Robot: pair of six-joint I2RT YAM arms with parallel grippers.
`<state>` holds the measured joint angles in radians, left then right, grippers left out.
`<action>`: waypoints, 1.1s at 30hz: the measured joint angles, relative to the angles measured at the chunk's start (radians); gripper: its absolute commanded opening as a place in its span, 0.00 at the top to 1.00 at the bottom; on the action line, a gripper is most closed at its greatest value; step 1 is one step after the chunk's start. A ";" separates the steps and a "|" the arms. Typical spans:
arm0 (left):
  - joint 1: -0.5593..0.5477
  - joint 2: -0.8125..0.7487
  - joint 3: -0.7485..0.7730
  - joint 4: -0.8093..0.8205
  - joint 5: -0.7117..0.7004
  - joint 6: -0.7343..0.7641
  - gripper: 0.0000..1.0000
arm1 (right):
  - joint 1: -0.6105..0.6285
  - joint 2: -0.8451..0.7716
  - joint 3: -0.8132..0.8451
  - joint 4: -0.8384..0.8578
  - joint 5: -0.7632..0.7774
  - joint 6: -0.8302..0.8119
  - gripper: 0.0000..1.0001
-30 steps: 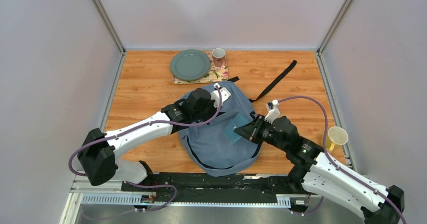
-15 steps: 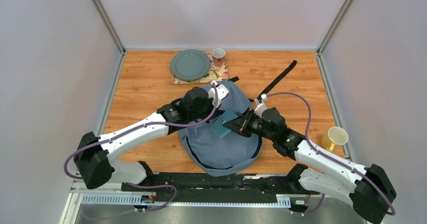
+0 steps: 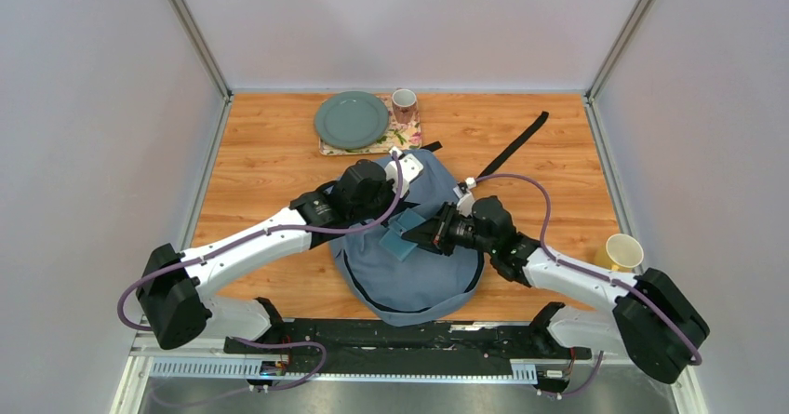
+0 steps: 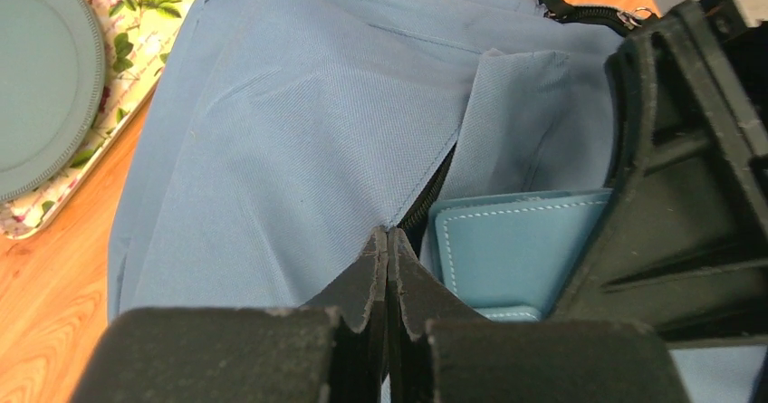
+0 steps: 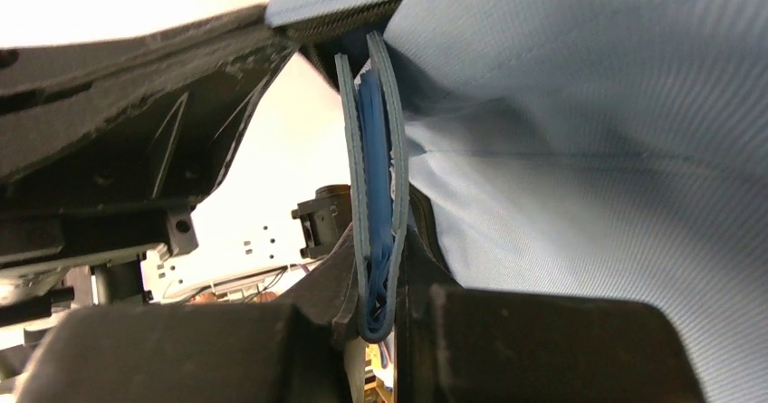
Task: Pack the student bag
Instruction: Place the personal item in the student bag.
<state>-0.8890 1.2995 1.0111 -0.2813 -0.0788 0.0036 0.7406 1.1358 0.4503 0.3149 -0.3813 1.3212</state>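
The student bag [image 3: 414, 274] lies mid-table, grey-blue, with its dark zip parted. My left gripper [image 3: 394, 213] is shut, pinching the fabric edge beside the zip [image 4: 387, 240] and holding that flap [image 4: 299, 131] up. My right gripper [image 3: 421, 237] is shut on a flat blue stitched wallet [image 3: 402, 244]. It holds the wallet edge-on [image 5: 371, 167] at the mouth of the opening, just under the lifted flap. In the left wrist view the wallet [image 4: 516, 249] shows outside the gap beside the right gripper's black body. The bag's inside is hidden.
At the back a grey-green plate [image 3: 351, 120] and a patterned mug [image 3: 404, 105] rest on a floral mat [image 3: 407, 139]. A yellow cup [image 3: 621, 251] stands at the right edge. A black strap [image 3: 512, 146] trails from the bag toward the back right.
My right gripper has carried the wallet leftward across the bag to the opening. The left arm shifted slightly, then held still with the flap.
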 measured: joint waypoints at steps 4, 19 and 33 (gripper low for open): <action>-0.003 0.000 0.000 0.000 -0.002 -0.003 1.00 | -0.031 0.067 0.003 0.046 -0.023 0.003 1.00; -0.016 -0.028 0.000 -0.009 -0.009 -0.014 1.00 | -0.152 0.172 0.016 0.218 -0.069 0.074 1.00; -0.021 -0.008 0.000 -0.015 0.015 -0.014 0.44 | -0.011 0.204 0.016 0.274 0.219 0.024 1.00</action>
<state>-0.9100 1.2915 1.0115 -0.2966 -0.0635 -0.0109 0.7296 1.3403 0.4667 0.5884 -0.1619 1.3449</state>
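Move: The right hand already grips the personal item (a blue wallet). The bag's mouth lies about 6 cm ahead of this hand, 3 cm left and 1 cm up, and the plate some 35 cm ahead, 16 cm left and 14 cm lower. The left hand keeps the mouth's flap edge pinched; from it the wallet's middle lies roughly 6 cm back, 2 cm right and 3 cm below. Still gripping the wallet, the right hand slides it under the bag's flap, going about 6 cm forward with a shallow dip and rise, then easing a little left while turning some 10–15 degrees clockwise. The left hand holds the flap edge nearly in place, drifts about 1 cm back, then opens its fingers about halfway and lets the flap go. ##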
